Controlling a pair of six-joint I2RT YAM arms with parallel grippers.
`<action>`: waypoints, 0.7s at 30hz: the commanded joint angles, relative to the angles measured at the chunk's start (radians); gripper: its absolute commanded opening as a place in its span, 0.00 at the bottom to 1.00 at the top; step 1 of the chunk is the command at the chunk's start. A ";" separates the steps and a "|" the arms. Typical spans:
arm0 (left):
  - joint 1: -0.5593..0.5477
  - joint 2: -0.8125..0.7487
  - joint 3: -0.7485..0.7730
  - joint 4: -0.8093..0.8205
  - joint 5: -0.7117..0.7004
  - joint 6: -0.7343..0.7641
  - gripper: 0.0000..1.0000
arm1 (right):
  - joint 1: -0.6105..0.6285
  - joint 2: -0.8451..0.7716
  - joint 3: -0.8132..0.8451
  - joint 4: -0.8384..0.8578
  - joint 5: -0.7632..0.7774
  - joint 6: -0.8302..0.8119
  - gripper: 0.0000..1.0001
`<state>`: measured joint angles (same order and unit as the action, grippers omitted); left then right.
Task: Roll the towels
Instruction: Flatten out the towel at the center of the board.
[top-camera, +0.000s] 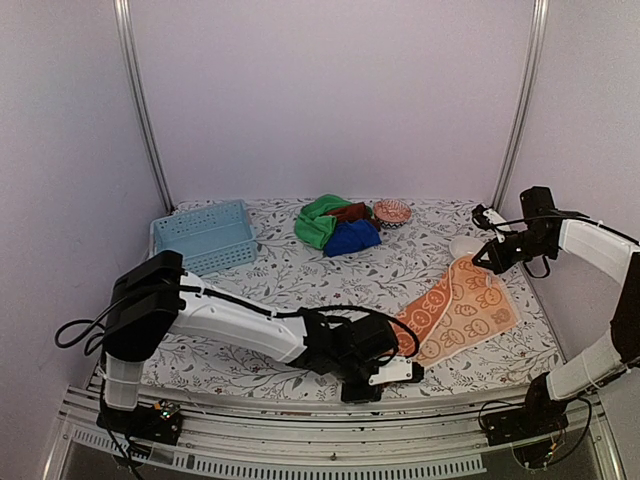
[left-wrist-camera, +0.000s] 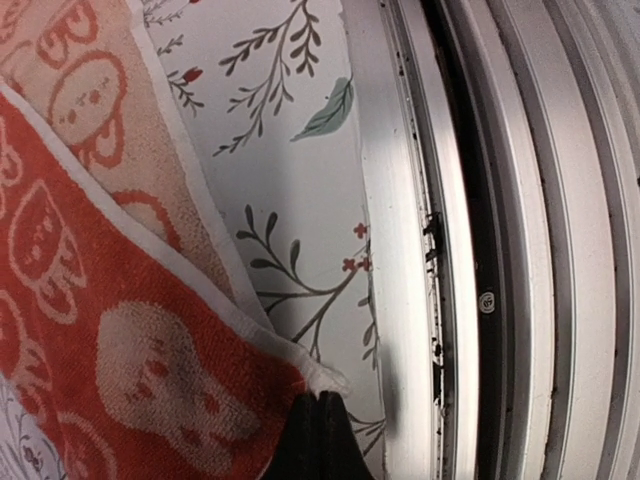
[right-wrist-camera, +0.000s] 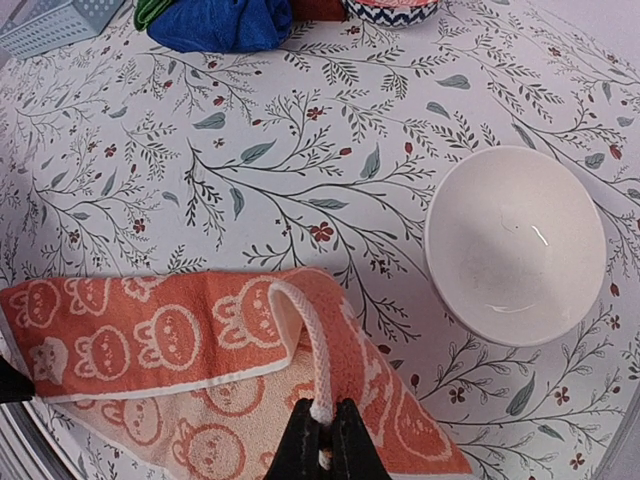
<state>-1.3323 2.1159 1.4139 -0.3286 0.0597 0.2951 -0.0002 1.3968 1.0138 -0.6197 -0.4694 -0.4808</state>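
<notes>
An orange towel (top-camera: 462, 308) with a cream rabbit pattern lies spread at the table's right front. My left gripper (top-camera: 406, 370) is at its near left corner, jaws shut on the white-edged tip (left-wrist-camera: 332, 382) close to the table's front edge. My right gripper (top-camera: 489, 262) holds the far corner lifted, shut on the towel's white edge (right-wrist-camera: 318, 360), so the cloth (right-wrist-camera: 180, 340) folds over itself. A green towel (top-camera: 318, 224), a blue towel (top-camera: 353, 238) and a rust-brown towel (top-camera: 351, 210) lie heaped at the back centre.
A light blue slotted basket (top-camera: 205, 236) stands at the back left. A small patterned bowl (top-camera: 392, 211) sits beside the heap. A white bowl (right-wrist-camera: 515, 245) rests just beyond the lifted corner. The metal front rail (left-wrist-camera: 450, 250) runs right beside my left gripper.
</notes>
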 joint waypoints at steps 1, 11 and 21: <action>0.001 -0.071 -0.065 0.020 -0.084 -0.012 0.00 | 0.002 -0.002 0.017 -0.001 -0.023 0.017 0.02; 0.315 -0.570 -0.237 0.124 -0.165 -0.201 0.00 | 0.001 -0.001 0.287 -0.086 -0.054 0.035 0.02; 0.471 -0.929 -0.274 0.011 -0.327 -0.312 0.00 | 0.000 -0.071 0.473 -0.142 -0.187 0.062 0.02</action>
<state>-0.8692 1.2636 1.1584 -0.2428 -0.2024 0.0353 -0.0002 1.3876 1.4429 -0.7128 -0.5770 -0.4374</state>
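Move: Both grippers already pinch a towel corner. The board's centre lies about 29 cm ahead of the left hand and 8 cm left, roughly at its height; the blue towel is some 18 cm beyond that centre and 5 cm to its right, the basket about 45 cm ahead of the left hand and 43 cm left. From the right hand the centre is about 5 cm ahead, 34 cm left and 15 cm below, the white bowl some 15 cm ahead, 1 cm right and 12 cm below. Both grippers keep their pinch on the orange towel's corners and sweep it up off the board. The left rises fast, about 30 cm, while going some 20 cm left and nearly as far forward, swinging counter-clockwise and levelling until its fingers point forward-right. The right lifts about 17 cm and slightly forward, tipping its fingers up some 20 degrees. ##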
